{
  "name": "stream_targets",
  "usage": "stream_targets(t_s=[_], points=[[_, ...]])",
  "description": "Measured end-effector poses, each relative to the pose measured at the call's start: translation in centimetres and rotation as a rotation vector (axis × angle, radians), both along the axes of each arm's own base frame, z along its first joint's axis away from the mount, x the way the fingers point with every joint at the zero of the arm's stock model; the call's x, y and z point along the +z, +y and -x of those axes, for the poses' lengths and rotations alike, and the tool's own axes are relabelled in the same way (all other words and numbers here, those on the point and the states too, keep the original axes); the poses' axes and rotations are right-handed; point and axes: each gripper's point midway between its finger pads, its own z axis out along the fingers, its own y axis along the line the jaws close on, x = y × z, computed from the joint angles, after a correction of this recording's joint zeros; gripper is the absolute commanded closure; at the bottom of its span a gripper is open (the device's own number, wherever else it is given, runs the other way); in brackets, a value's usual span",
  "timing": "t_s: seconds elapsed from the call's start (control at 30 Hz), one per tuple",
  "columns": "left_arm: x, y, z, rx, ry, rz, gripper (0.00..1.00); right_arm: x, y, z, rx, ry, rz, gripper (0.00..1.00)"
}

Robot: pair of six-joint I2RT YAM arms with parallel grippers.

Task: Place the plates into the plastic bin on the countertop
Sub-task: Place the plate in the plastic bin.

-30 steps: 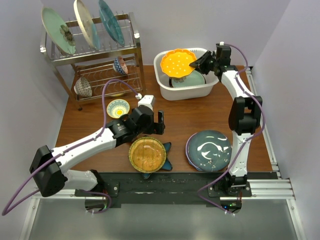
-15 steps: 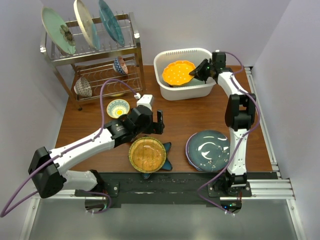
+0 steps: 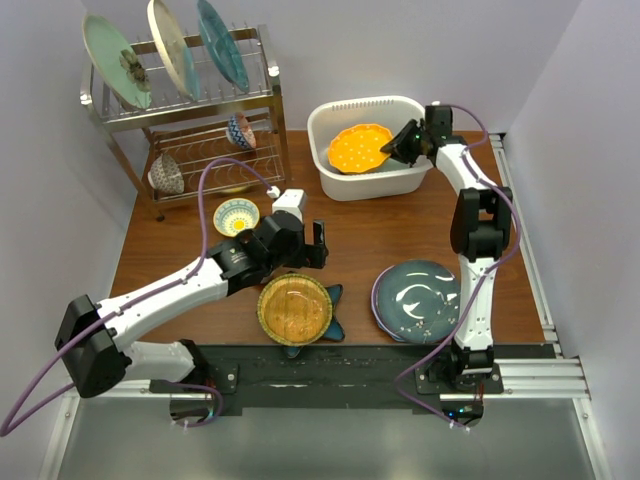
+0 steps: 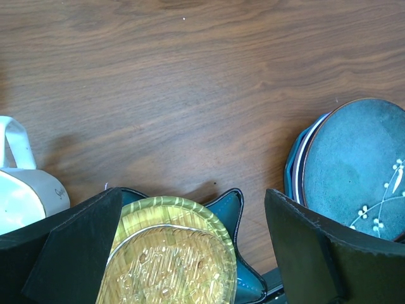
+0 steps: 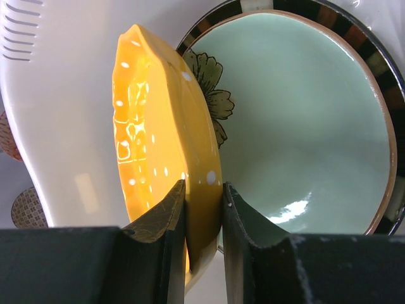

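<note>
My right gripper (image 3: 400,146) (image 5: 202,193) is shut on the rim of the orange dotted plate (image 3: 358,147) (image 5: 155,120), which it holds tilted inside the white plastic bin (image 3: 372,186). Beneath it in the bin lies a mint plate with a flower (image 5: 304,126) on a black-striped plate (image 5: 380,66). My left gripper (image 3: 312,247) (image 4: 193,202) hangs open well above the countertop, beyond the far edge of an amber plate (image 3: 294,308) (image 4: 171,259). That plate rests on a teal star-shaped plate (image 3: 336,325) (image 4: 226,206). A dark teal plate (image 3: 420,298) (image 4: 361,164) tops a small stack at the front right of the countertop (image 3: 360,240).
A steel wire dish rack (image 3: 262,95) at the back left holds three upright plates (image 3: 170,45) on top and small bowls (image 3: 240,130) below. A patterned bowl (image 3: 236,215) stands behind my left gripper, and a white mug (image 3: 292,200) (image 4: 22,190) beneath it.
My right gripper has carried the orange plate down from above the bin's rim into the bin, then held still. The left arm has barely moved.
</note>
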Motion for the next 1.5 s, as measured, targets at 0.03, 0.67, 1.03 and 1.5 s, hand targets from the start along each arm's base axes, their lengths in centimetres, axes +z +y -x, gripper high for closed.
stream_targets(t_s=[0.03,0.67,1.03,1.5], points=[[0.0,0.0,0.0,0.001,-0.001,0.000,0.01,0.0,-0.1,0.0,-0.001,0.000,0.001,1.00],[0.3,0.4,0.3,0.003,-0.004,0.002,0.01,-0.4,-0.7,0.2,-0.003,0.011,0.011,0.61],[0.4,0.9,0.7,0.003,-0.007,0.006,0.01,-0.2,-0.9,0.0,-0.003,0.002,0.011,0.54],[1.3,1.1,0.8,0.003,-0.024,0.026,0.00,0.6,-1.2,0.1,-0.002,-0.007,-0.004,0.46]])
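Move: The right hand is reaching into the plastic bin with the orange plate's right rim pinched; the plate's middle is about 7 cm to its left, 4 cm ahead and 4 cm below. The bin's middle is some 5 cm left, 4 cm ahead and 5 cm below, and under the orange plate lies the green plate, about 3 cm left, 5 cm ahead and 8 cm below. From the left hand the orange plate is roughly 36 cm ahead, 14 cm right and 9 cm lower. The right fingers keep their pinch on the orange plate's rim over the green plate, ease about 1 cm to the right, then open from a quarter to about half of their range and let go. The hand otherwise stays low inside the bin without turning and only starts to rise at the very end. The empty, open left hand drifts up and left by under 2 cm. ##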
